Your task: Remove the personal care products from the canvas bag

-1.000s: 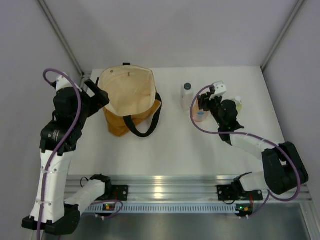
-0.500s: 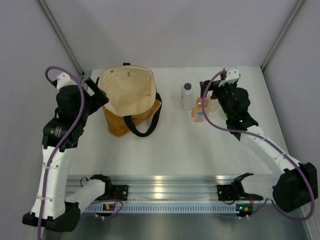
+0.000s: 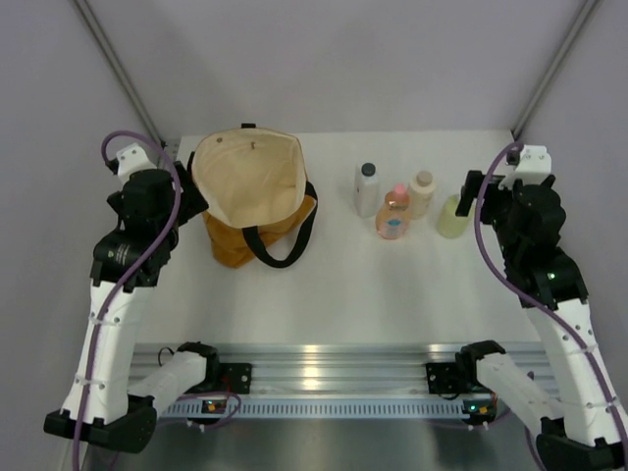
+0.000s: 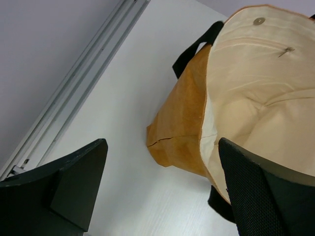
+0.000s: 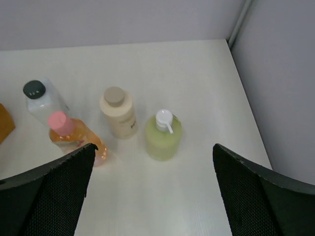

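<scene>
The mustard canvas bag [image 3: 257,241] stands open at the left, showing its cream lining [image 4: 256,93] and black straps; no bottle shows inside. Four personal care products stand upright on the table at the right. They are a white bottle with a dark cap [image 3: 366,189] [image 5: 42,101], an orange-pink one [image 3: 393,213] [image 5: 74,137], a beige one [image 3: 422,194] [image 5: 118,113] and a yellow-green pump bottle [image 3: 453,217] [image 5: 163,135]. My right gripper [image 3: 474,194] [image 5: 154,147] hangs open above and right of them, holding nothing. My left gripper [image 3: 188,194] [image 4: 161,150] is open just left of the bag, apart from it.
The table's left edge runs along a metal frame rail [image 4: 78,83]. Grey walls close the table at the back and right [image 5: 280,73]. A black strap [image 3: 285,257] of the bag loops onto the table in front of it.
My right gripper has opened and pulled back to the right, away from the bottles, uncovering the beige one. The left arm has drawn back slightly from the bag's left side.
</scene>
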Robot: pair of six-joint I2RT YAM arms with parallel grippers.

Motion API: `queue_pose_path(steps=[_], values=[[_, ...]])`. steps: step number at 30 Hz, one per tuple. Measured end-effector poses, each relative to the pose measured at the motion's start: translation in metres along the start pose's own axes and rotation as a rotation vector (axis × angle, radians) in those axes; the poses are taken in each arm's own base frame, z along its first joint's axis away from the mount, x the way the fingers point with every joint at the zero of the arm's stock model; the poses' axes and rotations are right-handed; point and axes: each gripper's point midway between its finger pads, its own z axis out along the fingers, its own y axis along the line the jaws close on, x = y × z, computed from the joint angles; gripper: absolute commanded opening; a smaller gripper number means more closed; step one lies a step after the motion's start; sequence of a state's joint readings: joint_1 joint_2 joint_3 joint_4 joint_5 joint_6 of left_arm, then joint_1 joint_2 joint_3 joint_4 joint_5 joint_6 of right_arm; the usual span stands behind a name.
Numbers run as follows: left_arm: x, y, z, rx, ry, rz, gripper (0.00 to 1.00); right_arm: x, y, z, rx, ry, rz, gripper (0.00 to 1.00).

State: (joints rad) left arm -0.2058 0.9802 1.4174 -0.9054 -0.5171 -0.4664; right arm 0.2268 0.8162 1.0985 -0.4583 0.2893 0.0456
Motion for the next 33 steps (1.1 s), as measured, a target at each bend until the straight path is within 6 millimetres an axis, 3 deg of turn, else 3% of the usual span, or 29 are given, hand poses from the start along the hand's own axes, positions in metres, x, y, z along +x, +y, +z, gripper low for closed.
queue_pose_path(steps=[5,12,15,20,33], values=[[0.025,0.02,-0.001,-0.045,0.039,0.08,0.98,0.028,-0.03,-0.04,0.082,0.1,-0.009,1.0],[0.038,0.045,-0.02,-0.056,0.009,0.177,0.98,0.046,-0.051,-0.098,0.12,0.081,-0.003,0.99],[0.041,0.05,-0.026,-0.04,0.0,0.198,0.98,0.05,-0.058,-0.113,0.131,0.06,-0.002,1.0],[0.042,0.053,-0.033,-0.017,-0.015,0.213,0.98,0.056,-0.059,-0.115,0.135,0.083,-0.009,0.99],[0.061,0.053,-0.026,-0.009,0.027,0.228,0.98,0.061,-0.058,-0.108,0.136,0.122,-0.03,0.99]])
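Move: All four bottles already stand clear of the bag, and both hands are empty. From the right hand, the pink-capped bottle just set down is about 11 cm ahead, 14 cm left and 20 cm below; the green pump bottle is 12 cm ahead and 1 cm right, and the cream bottle and grey-white bottle are each 16 cm ahead, 8 and 20 cm left. From the left hand, that pink-capped bottle is some 13 cm ahead and 41 cm right, the empty canvas bag 15 cm ahead and 7 cm right. The right hand, wide open and touching nothing, draws straight on back from the row of bottles by about 12 cm, easing some 5 cm to the right and 4 cm down with its fingers dipping slightly, and halts about halfway through. The left hand, also open and empty, backs away from the canvas bag by about 6 cm while sinking roughly as far and drifting a little left, its left side rolling up some 10 degrees; its backward travel stops first and it ends by settling straight down. ##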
